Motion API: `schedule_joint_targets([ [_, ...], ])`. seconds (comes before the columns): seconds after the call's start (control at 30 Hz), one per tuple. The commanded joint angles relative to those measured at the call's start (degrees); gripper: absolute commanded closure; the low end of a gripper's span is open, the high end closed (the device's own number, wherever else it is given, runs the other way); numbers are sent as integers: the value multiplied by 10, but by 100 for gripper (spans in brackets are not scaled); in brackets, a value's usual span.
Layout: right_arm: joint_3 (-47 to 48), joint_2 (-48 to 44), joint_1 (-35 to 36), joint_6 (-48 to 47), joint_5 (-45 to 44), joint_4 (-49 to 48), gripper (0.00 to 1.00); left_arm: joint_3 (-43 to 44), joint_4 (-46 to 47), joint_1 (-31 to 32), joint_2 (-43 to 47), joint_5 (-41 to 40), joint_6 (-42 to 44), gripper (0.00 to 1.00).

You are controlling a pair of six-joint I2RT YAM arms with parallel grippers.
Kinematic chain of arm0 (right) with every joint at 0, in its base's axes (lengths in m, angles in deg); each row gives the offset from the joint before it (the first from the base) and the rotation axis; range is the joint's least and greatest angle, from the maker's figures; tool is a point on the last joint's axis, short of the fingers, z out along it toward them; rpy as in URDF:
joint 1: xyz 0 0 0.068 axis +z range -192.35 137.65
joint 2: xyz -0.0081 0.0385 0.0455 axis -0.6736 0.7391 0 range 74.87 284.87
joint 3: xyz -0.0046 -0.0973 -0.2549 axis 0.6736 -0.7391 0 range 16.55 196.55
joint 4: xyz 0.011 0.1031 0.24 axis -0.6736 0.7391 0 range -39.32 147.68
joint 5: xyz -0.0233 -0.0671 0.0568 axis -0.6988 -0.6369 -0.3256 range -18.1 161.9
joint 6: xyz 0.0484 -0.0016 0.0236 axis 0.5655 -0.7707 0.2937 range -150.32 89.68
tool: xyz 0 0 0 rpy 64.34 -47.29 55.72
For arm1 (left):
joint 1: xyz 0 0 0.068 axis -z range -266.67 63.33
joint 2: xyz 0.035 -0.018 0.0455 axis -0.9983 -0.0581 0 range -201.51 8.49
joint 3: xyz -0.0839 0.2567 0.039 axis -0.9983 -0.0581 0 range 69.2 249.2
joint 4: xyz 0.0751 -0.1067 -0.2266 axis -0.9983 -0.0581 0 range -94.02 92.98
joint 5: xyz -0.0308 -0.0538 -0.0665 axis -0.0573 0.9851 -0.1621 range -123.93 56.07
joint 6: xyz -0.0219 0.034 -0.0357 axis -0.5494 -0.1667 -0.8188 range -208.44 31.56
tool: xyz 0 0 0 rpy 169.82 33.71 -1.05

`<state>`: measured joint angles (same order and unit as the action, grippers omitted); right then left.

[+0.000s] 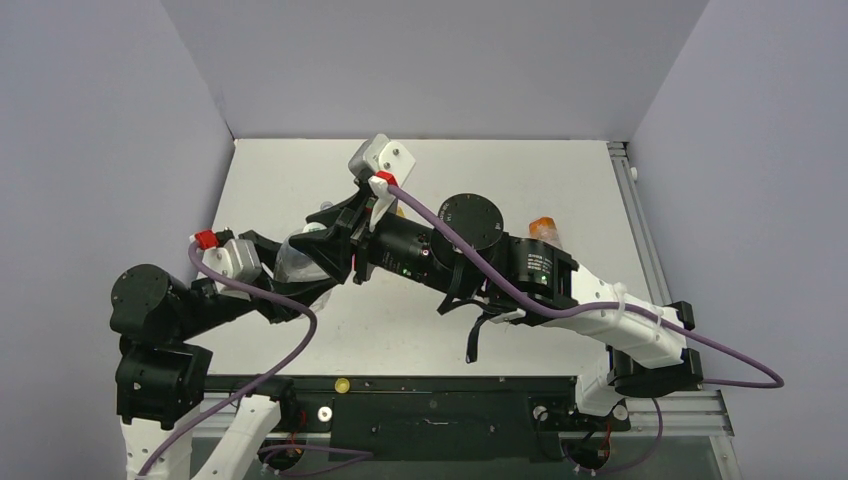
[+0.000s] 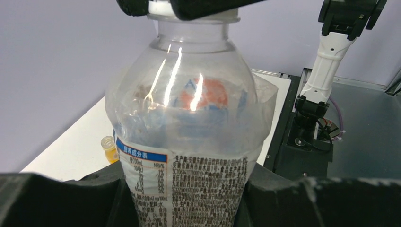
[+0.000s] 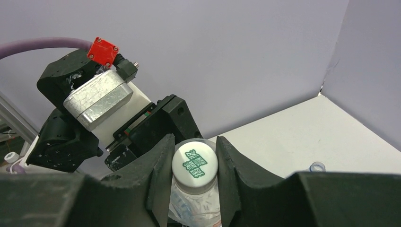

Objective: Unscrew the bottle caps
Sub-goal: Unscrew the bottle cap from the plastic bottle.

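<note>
A clear bottle point(image 2: 182, 118) with a white-and-blue label stands between my left gripper's point(image 2: 184, 194) black fingers, which are shut on its lower body. Its white cap point(image 3: 195, 162), printed in green, sits between the two fingers point(image 3: 160, 177) of my right gripper point(image 3: 195, 166), which are closed against its sides. From above, the right gripper point(image 1: 342, 237) meets the bottle point(image 1: 300, 258) from the right, and the left gripper point(image 1: 285, 272) holds it from the left. In the left wrist view the cap point(image 2: 161, 6) shows at the top edge.
An uncapped yellow juice bottle point(image 2: 109, 148) stands on the table behind the held bottle. An orange drink bottle point(image 1: 543, 228) lies behind my right arm. An open clear bottle mouth point(image 3: 317, 166) shows to the right in the right wrist view. A small yellow cap point(image 1: 342, 385) lies on the black base rail.
</note>
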<state>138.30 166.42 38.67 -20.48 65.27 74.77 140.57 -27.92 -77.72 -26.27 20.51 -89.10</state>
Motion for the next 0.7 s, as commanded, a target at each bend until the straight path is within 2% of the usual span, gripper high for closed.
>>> schedule_joint_targets([
  [0.0, 3, -20, -9, -17, 30, -7, 100, 2, 60, -2, -4, 20, -71, 100],
  [0.03, 0, -30, -11, -31, 46, -6, 100, 0, 72, -2, -7, 35, -112, 100],
  [0.07, -11, -37, -16, -40, 99, -4, 100, -2, 105, -2, -9, 45, -136, 100],
  [0.1, -24, -51, -18, -56, 126, -4, 100, -10, 127, -2, -14, 69, -209, 99],
  [0.13, -29, -58, -26, -63, 186, 2, 100, -16, 185, -2, -16, 80, -237, 99],
  [0.17, -29, -69, -30, -74, 217, 7, 100, -32, 220, -2, -20, 102, -319, 99],
  [0.2, -27, -75, -39, -77, 279, 19, 100, -43, 302, -1, -22, 111, -369, 99],
  [0.23, -19, -77, -42, -83, 309, 27, 100, -53, 329, -1, -26, 124, -439, 99],
  [0.3, -2, -79, -47, -109, 405, 65, 100, -52, 355, 0, -31, 130, -479, 99],
  [0.4, 11, -80, -47, -136, 486, 103, 100, -46, 367, 0, -36, 136, -490, 99],
  [0.57, 10, -79, -48, -145, 500, 109, 100, -42, 362, 2, -39, 145, -478, 99],
  [0.6, 13, -78, -48, -146, 483, 116, 95, -42, 357, 2, -39, 144, -459, 99],
  [0.63, 13, -78, -48, -139, 417, 106, 79, -42, 342, 2, -39, 141, -445, 99],
  [0.67, 11, -79, -48, -116, 374, 97, 70, -40, 331, 1, -38, 134, -408, 99],
])
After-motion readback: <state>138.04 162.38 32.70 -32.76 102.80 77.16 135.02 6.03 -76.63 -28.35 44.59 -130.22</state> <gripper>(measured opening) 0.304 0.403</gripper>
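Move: The white bottle cap already sits between the right fingertips, practically at that hand point. From the left hand, which grips the plastic bottle's body, the cap is about 10 cm up, 3 cm ahead and 3 cm to the right. Far below the right hand, some 43 cm down, two opened bottles stand on the table: the Pepsi bottle about 25 cm ahead and 8 cm left, the yellow bottle about 25 cm ahead and 7 cm right. Right fingertips keep their pinch on the white cap and twist it counter-clockwise about 30 degrees, while the left hand, still clasping the bottle's body, turns nearly as far clockwise beneath it. Turning against each other, both hands draw back towards the bases some 7 cm, drifting right and, the left one especially, slightly up; neither gripper opens or closes. ##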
